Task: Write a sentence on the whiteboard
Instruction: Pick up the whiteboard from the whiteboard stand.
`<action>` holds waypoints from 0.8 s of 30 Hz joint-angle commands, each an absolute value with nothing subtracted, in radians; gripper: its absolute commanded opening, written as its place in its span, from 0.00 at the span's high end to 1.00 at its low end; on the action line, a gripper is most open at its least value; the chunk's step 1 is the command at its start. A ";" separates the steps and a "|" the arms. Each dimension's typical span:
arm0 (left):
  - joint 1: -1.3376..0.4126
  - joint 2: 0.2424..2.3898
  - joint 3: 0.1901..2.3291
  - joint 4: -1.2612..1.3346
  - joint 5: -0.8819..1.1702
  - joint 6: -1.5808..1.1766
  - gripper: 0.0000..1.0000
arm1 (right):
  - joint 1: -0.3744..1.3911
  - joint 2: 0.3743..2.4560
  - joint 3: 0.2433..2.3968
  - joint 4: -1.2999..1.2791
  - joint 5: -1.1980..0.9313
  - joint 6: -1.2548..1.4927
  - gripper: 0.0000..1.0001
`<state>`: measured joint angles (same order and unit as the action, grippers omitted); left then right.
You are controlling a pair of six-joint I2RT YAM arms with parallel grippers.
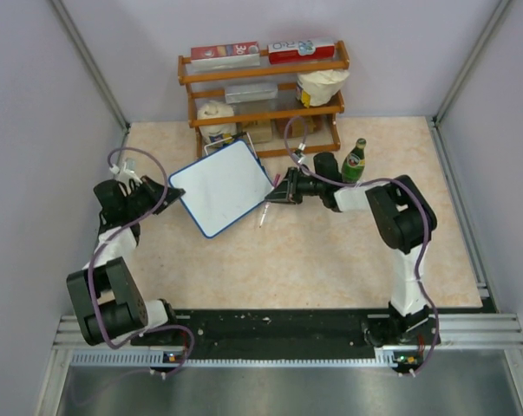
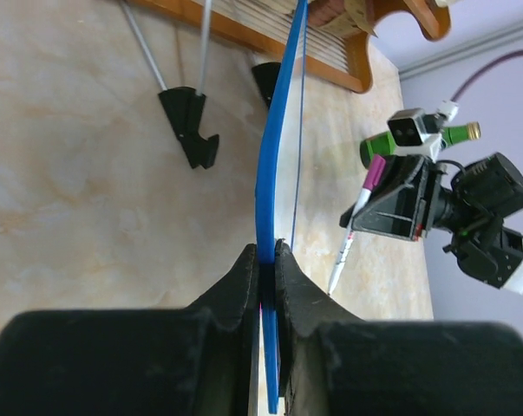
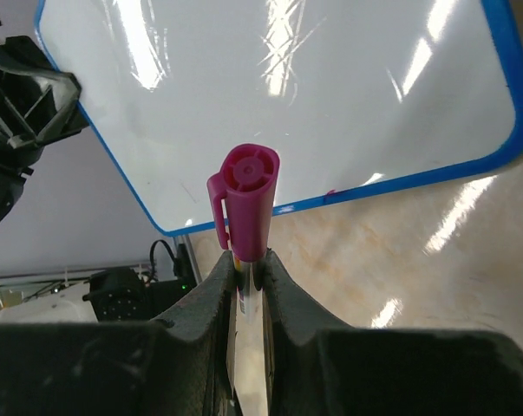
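The whiteboard (image 1: 222, 186), white with a thin blue frame, is tilted up off the table left of centre. My left gripper (image 1: 168, 192) is shut on its left corner. In the left wrist view the whiteboard (image 2: 274, 165) runs edge-on between the jaws of my left gripper (image 2: 267, 251), which pinch the frame. My right gripper (image 1: 277, 192) hovers just right of the board, shut on a white marker (image 1: 263, 212) with a pink cap. In the right wrist view the marker's cap (image 3: 246, 199) sticks out of my right gripper (image 3: 246, 260) towards the blank whiteboard (image 3: 287, 95).
A wooden shelf rack (image 1: 261, 95) with boxes and jars stands at the back. A green bottle (image 1: 355, 162) stands beside the right arm. Two black feet on thin metal legs (image 2: 190, 126) rest on the table behind the board. Grey walls close in both sides.
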<state>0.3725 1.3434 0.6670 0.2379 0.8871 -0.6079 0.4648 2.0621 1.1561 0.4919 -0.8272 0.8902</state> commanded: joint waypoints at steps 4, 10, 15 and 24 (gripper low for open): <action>0.345 1.194 0.656 0.374 0.919 -0.584 1.00 | 0.410 1.984 1.091 0.572 -0.885 0.862 1.00; 0.345 1.213 0.698 0.509 0.949 -0.653 1.00 | 0.407 1.927 1.063 0.566 -0.902 0.853 1.00; 0.341 1.256 0.719 0.681 0.985 -0.753 1.00 | 0.407 1.888 1.062 0.516 -0.896 0.822 1.00; 0.325 1.356 0.753 0.951 1.025 -0.936 1.00 | 0.405 1.876 1.088 0.439 -0.879 0.779 1.00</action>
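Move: The left gripper already holds the whiteboard by its left edge, so the board's middle is about 11 cm to its right and 1 cm ahead, nearly level. The empty whiteboard stand is some 12 cm ahead, 13 cm to the right and 10 cm below, with the shelf's middle about 22 cm ahead and 22 cm to the right, roughly level. From the right gripper, which holds the marker, the whiteboard's middle lies about 12 cm left, 2 cm ahead and slightly above. Lift the left gripper about 9 cm with its hold kept on the whiteboard's edge, first easing it slightly back and right, then forward as it climbs, while the wrist tips the fingers up some 20 degrees. Draw the right gripper about 3 cm right, away from the whiteboard, dipping first and then rising past its starting height, with the marker still pinched. ##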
